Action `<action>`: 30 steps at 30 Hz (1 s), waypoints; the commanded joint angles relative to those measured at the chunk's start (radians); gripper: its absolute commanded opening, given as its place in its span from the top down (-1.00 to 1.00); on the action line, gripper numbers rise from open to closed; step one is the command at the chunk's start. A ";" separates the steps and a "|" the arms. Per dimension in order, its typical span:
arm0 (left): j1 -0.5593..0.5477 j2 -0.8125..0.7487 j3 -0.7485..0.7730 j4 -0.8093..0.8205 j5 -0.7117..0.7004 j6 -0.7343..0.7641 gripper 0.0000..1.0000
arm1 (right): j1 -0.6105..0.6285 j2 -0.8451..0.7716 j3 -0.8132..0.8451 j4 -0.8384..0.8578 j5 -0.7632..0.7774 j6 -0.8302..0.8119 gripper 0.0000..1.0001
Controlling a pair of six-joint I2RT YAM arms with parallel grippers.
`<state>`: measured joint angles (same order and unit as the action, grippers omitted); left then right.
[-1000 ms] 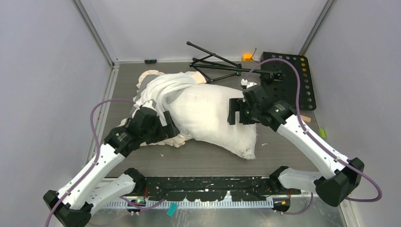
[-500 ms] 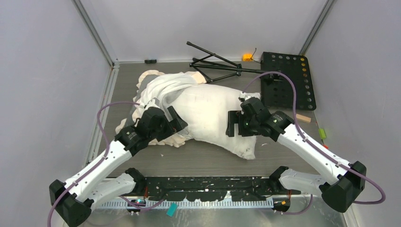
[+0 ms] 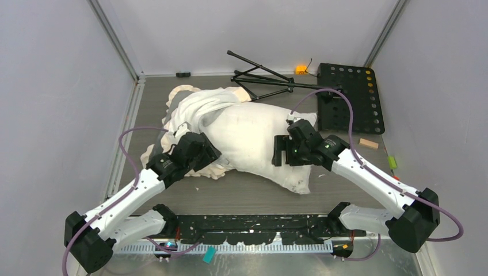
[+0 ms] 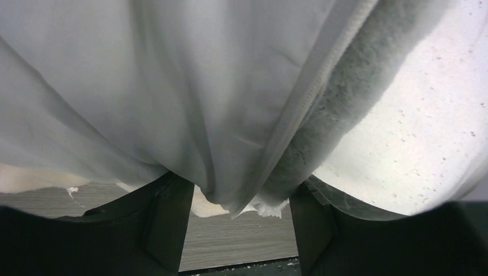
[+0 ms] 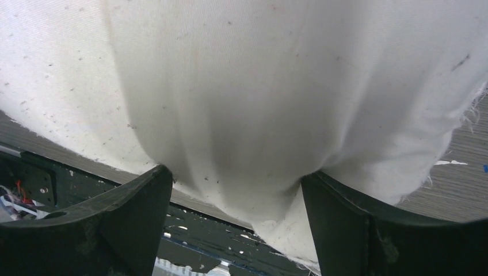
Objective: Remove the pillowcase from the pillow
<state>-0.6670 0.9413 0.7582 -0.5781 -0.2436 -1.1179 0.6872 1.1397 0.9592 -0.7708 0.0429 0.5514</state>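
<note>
The pillow (image 3: 250, 138), plump and off-white with faint specks, lies mid-table. The pillowcase (image 3: 198, 106) is bunched over its left end, with the cream frill (image 3: 216, 169) trailing on the table. My left gripper (image 3: 202, 154) sits at the pillow's near-left side. In the left wrist view its jaws (image 4: 241, 198) close on a hanging bunch of pillowcase (image 4: 230, 115), cream cloth and grey plush (image 4: 351, 92) together. My right gripper (image 3: 282, 150) is on the pillow's right part. In the right wrist view (image 5: 237, 187) its wide-open jaws are closing around a fold of the pillow (image 5: 241, 86).
A black folded tripod (image 3: 259, 75) lies at the back. A black perforated board (image 3: 351, 95) is at the back right, with a small wooden block (image 3: 368, 143) and a green item (image 3: 392, 162) near the right wall. A black rail (image 3: 253, 224) runs along the near edge.
My right gripper has moved left and nearer. My left arm has swung right, its gripper staying at the pillowcase.
</note>
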 commanded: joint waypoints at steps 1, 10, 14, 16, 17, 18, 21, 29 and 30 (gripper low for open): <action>-0.004 0.008 -0.019 0.029 -0.075 0.026 -0.18 | 0.007 0.002 -0.011 0.087 0.017 0.028 -0.62; 0.006 0.002 -0.026 -0.057 -0.184 0.140 1.00 | 0.007 -0.055 0.020 0.090 0.131 0.051 0.99; 0.068 -0.022 -0.018 -0.114 -0.192 0.225 1.00 | 0.002 -0.130 0.041 0.064 0.288 0.063 1.00; 0.132 -0.041 -0.015 -0.132 -0.166 0.270 1.00 | -0.011 -0.173 0.055 0.037 0.409 0.069 0.99; 0.183 -0.053 -0.016 -0.138 -0.148 0.299 1.00 | -0.025 -0.189 0.065 0.018 0.461 0.076 0.99; 0.231 -0.070 -0.016 -0.143 -0.125 0.328 1.00 | -0.043 -0.200 0.078 0.002 0.500 0.077 1.00; 0.375 -0.101 0.002 -0.154 -0.057 0.413 1.00 | -0.155 -0.219 0.121 -0.032 0.497 0.053 1.00; 0.478 -0.075 0.241 -0.271 -0.091 0.592 1.00 | -0.276 -0.180 0.245 -0.077 0.359 -0.124 1.00; 0.478 -0.071 0.271 -0.272 -0.066 0.594 1.00 | -0.277 -0.154 0.277 -0.099 0.308 -0.153 0.99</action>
<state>-0.2405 0.8711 0.8936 -0.7547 -0.1410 -0.6617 0.4706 0.9638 1.0920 -0.8070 0.2474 0.5575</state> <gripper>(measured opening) 0.032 0.038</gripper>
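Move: The zippered pillowcase rim lies almost between the left hand's open fingers, about 1 cm ahead and 2 cm below. The case's bunched bulk is some 12 cm ahead and 4 cm left of that hand; its frilled near edge is 6 cm back, 3 cm left and lower. The right hand straddles a fold of the pillow's white fabric, 1 cm ahead and 2 cm down. The pillow's near right corner is about 13 cm back and 8 cm right of that hand. Outward and apart, once both grippers have shut: the left sinks about 2 cm as it pinches the zippered rim, sweeps left roughly 11 cm and lifts late, rolling its left side up. The right pinches the pillow fabric, then pulls up, right and forward, away from the left hand, its fingers tipping up and swinging clockwise about 20 degrees. ##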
